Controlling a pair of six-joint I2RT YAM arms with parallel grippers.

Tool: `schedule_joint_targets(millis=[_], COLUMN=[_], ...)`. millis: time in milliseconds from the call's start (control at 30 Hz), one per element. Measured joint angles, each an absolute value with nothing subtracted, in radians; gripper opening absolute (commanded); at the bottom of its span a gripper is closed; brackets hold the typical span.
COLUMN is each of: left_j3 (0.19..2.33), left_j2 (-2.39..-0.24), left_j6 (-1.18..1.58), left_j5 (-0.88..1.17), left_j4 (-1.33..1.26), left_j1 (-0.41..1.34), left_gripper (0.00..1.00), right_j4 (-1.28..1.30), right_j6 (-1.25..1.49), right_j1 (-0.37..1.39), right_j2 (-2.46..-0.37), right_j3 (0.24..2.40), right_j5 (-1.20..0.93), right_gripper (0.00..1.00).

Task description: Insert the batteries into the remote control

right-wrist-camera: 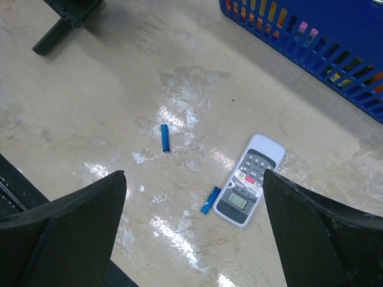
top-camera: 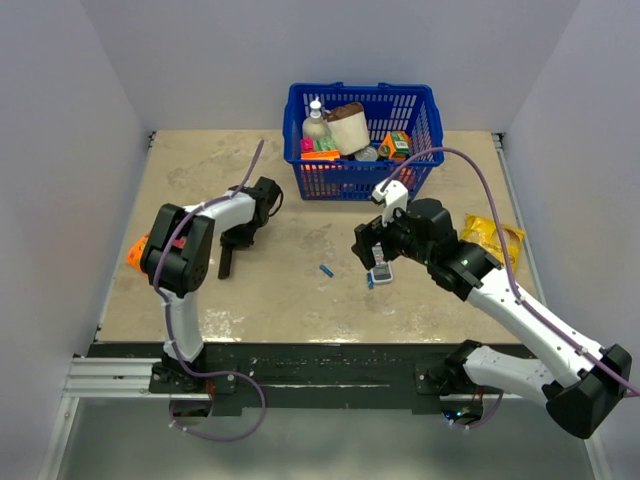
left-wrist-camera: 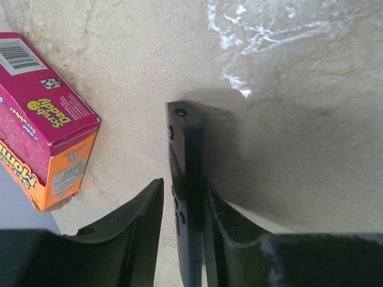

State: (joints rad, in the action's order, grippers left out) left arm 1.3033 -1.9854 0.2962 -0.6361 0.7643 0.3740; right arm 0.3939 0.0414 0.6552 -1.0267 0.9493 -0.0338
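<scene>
The black remote control (left-wrist-camera: 187, 173) stands on its long edge on the table between the fingers of my left gripper (left-wrist-camera: 184, 190). The right finger (left-wrist-camera: 239, 239) touches it, and a narrow gap shows between it and the left finger (left-wrist-camera: 131, 227). From above, the remote control (top-camera: 227, 262) juts out below the left gripper (top-camera: 238, 238). Two blue batteries lie loose mid-table: one battery (right-wrist-camera: 164, 137) by itself and a second battery (right-wrist-camera: 210, 200) against a white remote (right-wrist-camera: 249, 179). My right gripper (right-wrist-camera: 192, 176) hangs wide open above them, holding nothing.
A blue basket (top-camera: 300, 175) of groceries stands at the back centre. A pink and orange sponge box (left-wrist-camera: 48, 119) lies left of the left gripper, near the table's left edge. A yellow packet (top-camera: 492, 238) lies on the right side.
</scene>
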Motion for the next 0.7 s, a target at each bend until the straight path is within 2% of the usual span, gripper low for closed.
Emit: schedule_joint_targets(millis=[233,500,700], left_j3=[1.305,1.307,1.347], left_j2=[-1.965,-1.891,-1.802], left_j6=[0.313,0.359,0.387], left_j5=[-0.604,-0.474,-0.390], left_j4=[0.781,0.786,0.791], left_j1=[0.393,0.407,0.409], left_gripper=[0.55,0.72,0.76], right_j4=[0.395,0.404,0.342], right_j6=[0.043,0.060,0.101], right_j1=[0.655,0.655,0.655], right_j2=[-1.027,-1.013,-0.870], right_j3=[0.949,0.947,0.890], right_j5=[0.006,0.068,0.147], right_gripper=[0.98,0.98,0.98])
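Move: Between the left hand's loosened fingers, the black remote stands on its long edge on the table; its middle is about 1 cm back, 1 cm left and 1 cm below that hand. The candy box sits some 17 cm to the hand's left and 1 cm ahead; the nearer loose battery is roughly 24 cm right and 6 cm back. From the right hand, the black remote lies about 8 cm ahead, 33 cm left and 22 cm lower. Opening wide, the left fingers let go of the black remote as the hand draws off about 6 cm to the right, first low over the table, then climbing some 5 cm while the wrist rolls about 20 degrees so the fingers point more steeply down. The right hand, empty and open, backs off right and, late on, upward, a few centimetres each. ##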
